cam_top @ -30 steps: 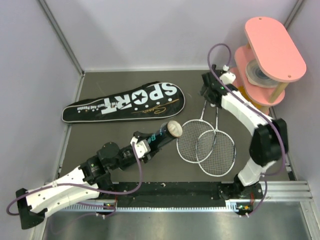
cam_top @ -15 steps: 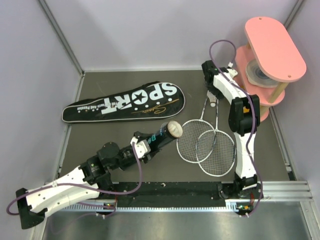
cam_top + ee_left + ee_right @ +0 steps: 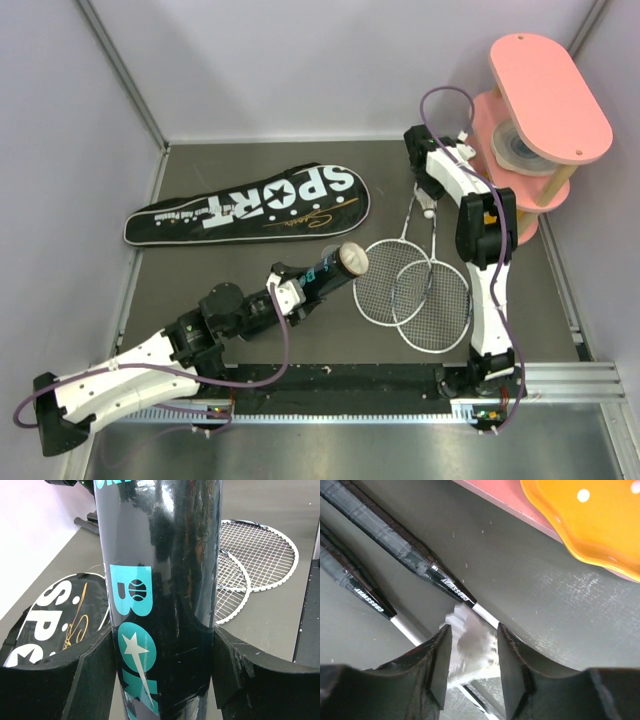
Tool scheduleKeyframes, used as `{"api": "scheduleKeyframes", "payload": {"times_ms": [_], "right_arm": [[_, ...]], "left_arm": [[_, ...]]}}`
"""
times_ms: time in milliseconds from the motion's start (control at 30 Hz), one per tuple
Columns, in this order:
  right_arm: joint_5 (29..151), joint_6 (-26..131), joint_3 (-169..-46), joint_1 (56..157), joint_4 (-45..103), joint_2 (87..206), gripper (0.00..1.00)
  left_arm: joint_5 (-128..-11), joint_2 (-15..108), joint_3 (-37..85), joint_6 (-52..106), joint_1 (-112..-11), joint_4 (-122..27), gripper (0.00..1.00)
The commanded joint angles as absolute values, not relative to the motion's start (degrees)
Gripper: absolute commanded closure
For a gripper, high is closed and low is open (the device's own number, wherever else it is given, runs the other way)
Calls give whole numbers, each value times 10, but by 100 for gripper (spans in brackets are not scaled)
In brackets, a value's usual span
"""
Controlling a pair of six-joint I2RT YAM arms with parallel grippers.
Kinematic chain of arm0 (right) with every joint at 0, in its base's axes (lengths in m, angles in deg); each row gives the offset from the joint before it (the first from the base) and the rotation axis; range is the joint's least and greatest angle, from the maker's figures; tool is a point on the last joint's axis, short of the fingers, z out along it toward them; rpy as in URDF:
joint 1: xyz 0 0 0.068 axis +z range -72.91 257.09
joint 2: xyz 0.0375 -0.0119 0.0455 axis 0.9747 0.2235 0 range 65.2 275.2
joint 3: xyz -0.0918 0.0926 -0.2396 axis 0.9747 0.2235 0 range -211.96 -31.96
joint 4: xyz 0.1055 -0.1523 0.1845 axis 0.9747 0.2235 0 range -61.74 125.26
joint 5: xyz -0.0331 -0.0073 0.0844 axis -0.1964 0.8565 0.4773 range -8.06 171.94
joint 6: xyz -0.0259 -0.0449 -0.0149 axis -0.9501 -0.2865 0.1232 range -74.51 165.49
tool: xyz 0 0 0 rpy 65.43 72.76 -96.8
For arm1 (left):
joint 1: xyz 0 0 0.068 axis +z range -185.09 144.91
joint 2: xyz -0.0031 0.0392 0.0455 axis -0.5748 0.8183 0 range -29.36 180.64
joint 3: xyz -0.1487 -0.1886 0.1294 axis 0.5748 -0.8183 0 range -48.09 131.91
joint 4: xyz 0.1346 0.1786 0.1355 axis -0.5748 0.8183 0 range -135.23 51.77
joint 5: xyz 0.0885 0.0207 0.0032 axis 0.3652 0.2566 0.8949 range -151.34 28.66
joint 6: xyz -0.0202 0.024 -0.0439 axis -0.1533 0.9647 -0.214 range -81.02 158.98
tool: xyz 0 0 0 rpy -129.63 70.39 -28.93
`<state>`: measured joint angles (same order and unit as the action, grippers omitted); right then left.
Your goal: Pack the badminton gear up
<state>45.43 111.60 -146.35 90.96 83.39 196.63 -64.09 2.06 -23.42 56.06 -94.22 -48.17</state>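
My left gripper (image 3: 292, 292) is shut on the long black shuttle tube (image 3: 322, 274), with a finger on each side of it in the left wrist view (image 3: 160, 605). The tube tilts up and to the right; a pale round end (image 3: 351, 259) shows at its tip. My right gripper (image 3: 428, 200) is shut on a white feather shuttlecock (image 3: 470, 650) just above the racket shafts, near the two black handles (image 3: 395, 535). Two silver-framed rackets (image 3: 415, 290) lie overlapped at centre right. The black SPORT bag (image 3: 250, 205) lies at the back left.
The pink tiered stand (image 3: 540, 120) stands at the back right, close to my right gripper; its base edge (image 3: 490, 495) and an orange dish (image 3: 590, 520) show in the right wrist view. Grey walls close in the table on three sides.
My right arm has swung its elbow in from the right and now stands more upright, its gripper staying over the racket handles with the shuttlecock. My left arm has shifted the tube slightly right.
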Motion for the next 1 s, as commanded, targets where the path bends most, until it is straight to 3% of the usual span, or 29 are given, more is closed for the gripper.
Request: {"api": "scheduleKeyframes", "payload": {"times_ms": [0,167,367,667,967], "right_arm": [[454,1129,-1472,913,838,1947,68],[488,1113,-1464,916,839,1904,99],[528,1008,-1374,932,821,1774,100],[815,911,-971,948,545,1375,100],[914,936,-852,1054,434,1107,100]], "left_arm": [[-651,18,-215,560,-945,-535,80],[-648,8,-217,555,-949,-536,80],[-646,-12,-214,554,-952,-524,80],[-629,-14,-215,560,-953,-521,80],[-621,10,-214,565,-954,-521,80]]}}
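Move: The shuttlecock lies right between my half-closed right fingers, about 1 cm lower. The racket handles run out some 14 cm ahead of it, the left racket head lies about 27 cm back and 10 cm left, and the yellow plate stands roughly 20 cm to the right, nearly level with it. The tube mouth is about 30 cm back, 28 cm left and 22 cm up. From my left hand the shuttlecock is some 35 cm ahead, 39 cm right and 17 cm down. My right fingers finish shutting and pinch the shuttlecock by its feathers. Then I carry it back some 23 cm, up about 20 and left about 13, off the rackets towards the tube mouth, swinging the hand roughly 50 degrees counter-clockwise and tipping the fingers up from pointing steeply down. My left hand keeps its grip on the tube, nearly in place. ##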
